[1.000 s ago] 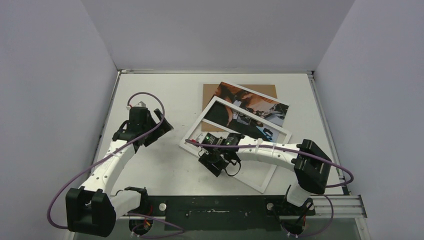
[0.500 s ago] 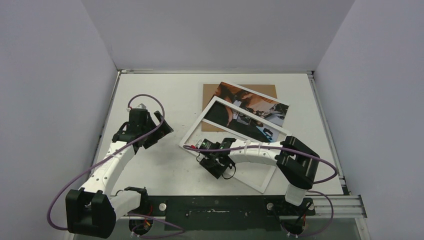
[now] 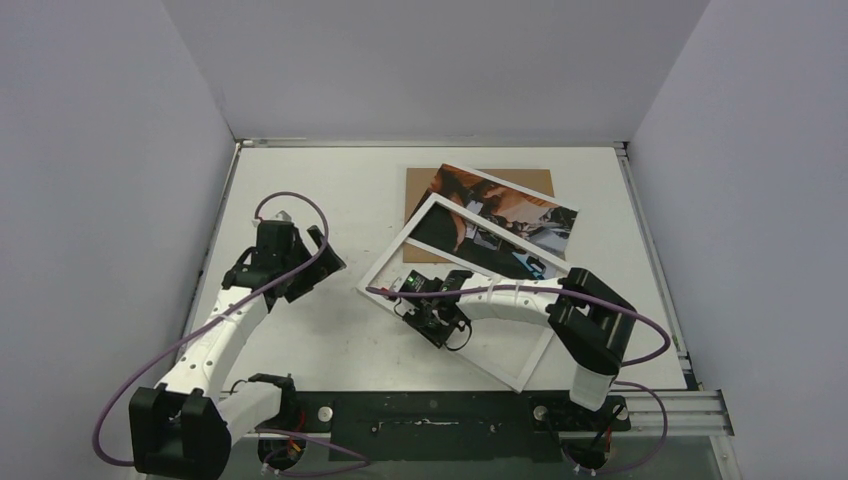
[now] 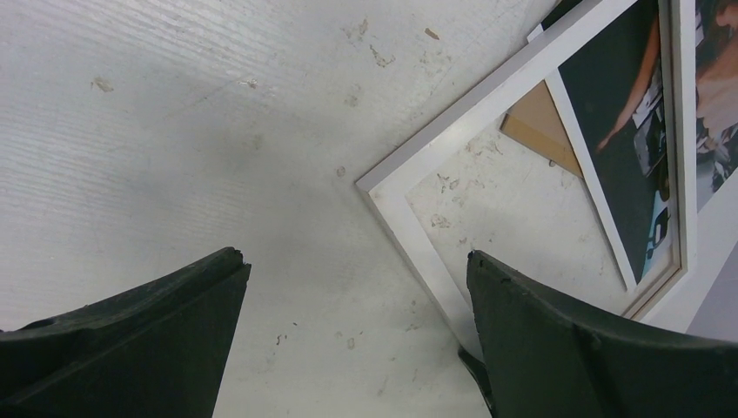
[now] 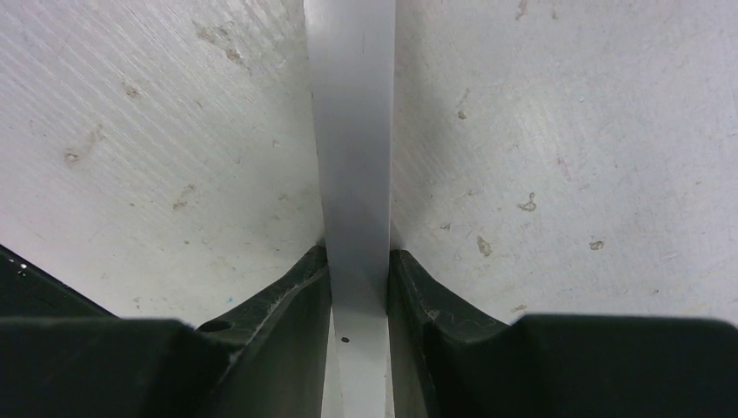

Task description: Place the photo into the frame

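Note:
The frame, white and thin-edged, lies tilted on the table right of centre. Its far part overlaps the photo, a dark print with orange and blue tones. My right gripper is shut on the frame's near-left rail. In the right wrist view that white rail runs straight between both fingers, which press its sides. My left gripper hangs open over bare table, left of the frame's left corner. The left wrist view shows that corner and the photo through the opening.
A plain brown backing board lies under the photo at the back, and a corner of it shows inside the frame's opening. White walls close in the table on three sides. The arm bases and a black rail line the near edge.
My right gripper has shut on the frame's rail, and the frame has swung slightly left. The right arm's elbow has moved left. The left arm has barely shifted.

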You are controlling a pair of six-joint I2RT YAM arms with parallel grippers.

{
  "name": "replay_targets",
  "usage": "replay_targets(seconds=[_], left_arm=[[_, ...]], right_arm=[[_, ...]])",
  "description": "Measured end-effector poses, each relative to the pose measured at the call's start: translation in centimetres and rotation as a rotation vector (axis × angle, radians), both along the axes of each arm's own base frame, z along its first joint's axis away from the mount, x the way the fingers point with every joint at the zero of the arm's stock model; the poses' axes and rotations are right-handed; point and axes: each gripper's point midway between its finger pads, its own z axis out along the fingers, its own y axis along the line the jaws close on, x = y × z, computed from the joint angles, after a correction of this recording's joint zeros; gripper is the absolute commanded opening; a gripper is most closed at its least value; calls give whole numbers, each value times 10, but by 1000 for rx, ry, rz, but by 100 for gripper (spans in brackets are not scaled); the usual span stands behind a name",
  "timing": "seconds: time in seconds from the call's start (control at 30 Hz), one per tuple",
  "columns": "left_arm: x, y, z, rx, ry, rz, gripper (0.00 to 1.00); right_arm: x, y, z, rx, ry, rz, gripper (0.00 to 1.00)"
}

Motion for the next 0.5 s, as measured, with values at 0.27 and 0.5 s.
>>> replay_targets(seconds=[0.27,0.5], left_arm=[[-11,1,31,-26,-114,3,97],[-28,-18,50,-159,-248,-64,97]], right_arm=[[22,25,35,71,-46,-74,0],[75,45,98,231,-99,-274,0]])
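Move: The right fingers already grip the near-left rail of the frame, close to the table, with the frame's middle about 12 cm ahead and 6 cm to the right. The photo's middle is roughly 26 cm ahead of this hand, 12 cm to its right and slightly lower. The cardboard, partly under the photo, is centred about 28 cm ahead and 9 cm right. From the left hand, the photo lies some 14 cm ahead, 35 cm right and 12 cm down. Keep the right fingers pinched on the frame's rail and lift about 10 cm while carrying it forward towards the photo and somewhat left, speeding up as you go. Turn the wrist roughly 15 degrees clockwise and roll its left side up. Meanwhile raise the open, empty left gripper about 5 cm and draw it back a little, tipping its fingers up towards level. ##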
